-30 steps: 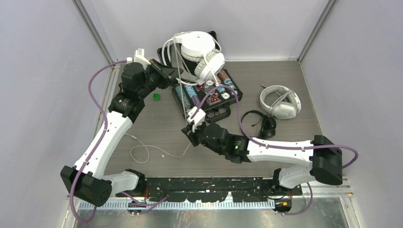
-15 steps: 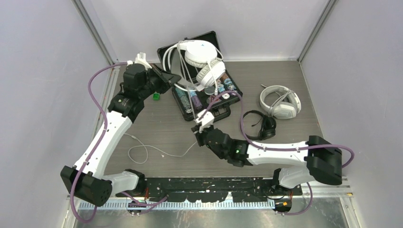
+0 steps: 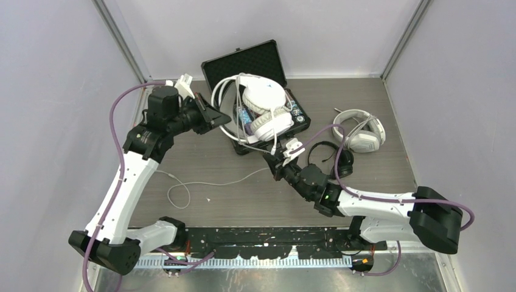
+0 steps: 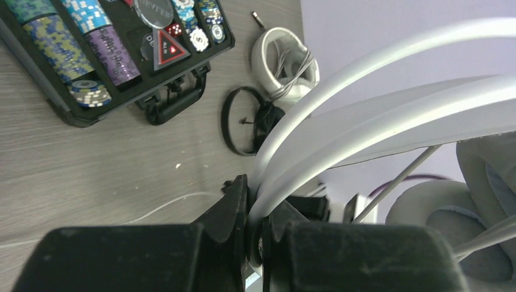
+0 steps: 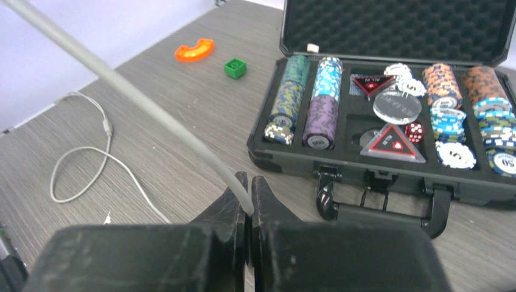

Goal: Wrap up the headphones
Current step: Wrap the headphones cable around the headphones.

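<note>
My left gripper point(image 3: 223, 117) is shut on the headband of the white round-cup headphones point(image 3: 263, 108) and holds them in the air over the open case. In the left wrist view the headband point(image 4: 377, 100) runs out from between my shut jaws point(image 4: 258, 210). My right gripper point(image 3: 277, 159) is shut on their pale cord point(image 5: 131, 94), which rises up and left from my fingers point(image 5: 251, 193). The cord's loose end point(image 3: 182, 190) lies looped on the table. The slim black pair point(image 3: 332, 159) and the bulky white-grey pair point(image 3: 359, 131) lie at the right.
An open black case point(image 3: 243, 64) of poker chips point(image 5: 319, 106) sits at the back centre, its handle point(image 5: 380, 210) facing my right gripper. A green block point(image 5: 234, 68) and an orange piece point(image 5: 195, 50) lie left of the case. Walls enclose three sides.
My left gripper has carried the white headphones toward the near side, down over the case. My right gripper has moved right with the cord, to the case's handle side.
</note>
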`<action>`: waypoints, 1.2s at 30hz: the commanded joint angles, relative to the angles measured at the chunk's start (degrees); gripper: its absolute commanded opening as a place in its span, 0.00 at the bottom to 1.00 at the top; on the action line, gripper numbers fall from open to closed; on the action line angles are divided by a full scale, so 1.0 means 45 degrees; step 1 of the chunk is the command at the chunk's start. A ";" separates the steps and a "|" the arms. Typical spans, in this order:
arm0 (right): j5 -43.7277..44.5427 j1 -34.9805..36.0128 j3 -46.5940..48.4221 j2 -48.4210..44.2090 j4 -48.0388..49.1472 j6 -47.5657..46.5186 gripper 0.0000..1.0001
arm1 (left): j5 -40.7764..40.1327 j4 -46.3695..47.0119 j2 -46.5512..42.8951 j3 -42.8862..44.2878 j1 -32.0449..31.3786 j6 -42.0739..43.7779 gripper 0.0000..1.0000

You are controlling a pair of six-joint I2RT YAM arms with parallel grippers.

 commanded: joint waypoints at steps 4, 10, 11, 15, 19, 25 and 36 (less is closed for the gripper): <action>-0.2294 -0.1109 -0.0556 -0.0632 0.0893 0.0188 0.00 | 0.0106 -0.0100 -0.1159 0.1080 0.0361 0.0641 0.00; -0.3095 -0.1129 -0.0942 -0.0522 0.1156 0.0489 0.00 | -0.0502 0.1255 -0.1129 0.0755 0.0507 -0.1167 0.00; -0.3258 -0.1132 -0.0985 -0.0453 0.1219 0.0530 0.00 | -0.0543 0.1591 -0.1102 0.0619 0.0517 -0.1511 0.00; -0.3335 -0.1121 -0.1021 -0.0221 0.1290 0.0722 0.00 | -0.0272 0.2227 -0.0926 0.0463 0.0526 -0.1910 0.00; -0.2772 -0.1208 -0.1004 -0.0224 0.1421 0.0804 0.00 | 0.0828 0.1963 -0.0725 0.0845 0.0527 -0.0632 0.00; -0.3168 -0.2183 -0.0829 -0.0975 0.0933 0.1385 0.00 | 0.4762 -0.0656 -0.0231 0.2106 0.0532 0.5522 0.00; -0.8315 -0.3004 0.0142 -0.2913 -0.2880 0.4063 0.00 | 0.6018 -0.5964 0.0700 0.3220 0.0302 1.8539 0.00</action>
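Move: The white headphones hang from the left fingers by the headband, their middle about 7 cm to that hand's right and 3 cm ahead. From the right hand, which pinches their cable, they lie roughly 6 cm ahead, 6 cm left and 13 cm higher. Well below the right hand, the chip case lies some 21 cm ahead and 3 cm left, and the black headphones about 6 cm ahead and 21 cm right. The white headphones are turned by the left hand, still pinching the headband: after a small shift left and up and back again, it draws back about 5 cm while twisting strongly clockwise and tipping its fingertips up, swinging the cups towards the robot. The right hand keeps the cable pinched, hovers nearly in place, then rises to about 4 cm up and draws back some 3 cm, turning 20 degrees counter-clockwise. ##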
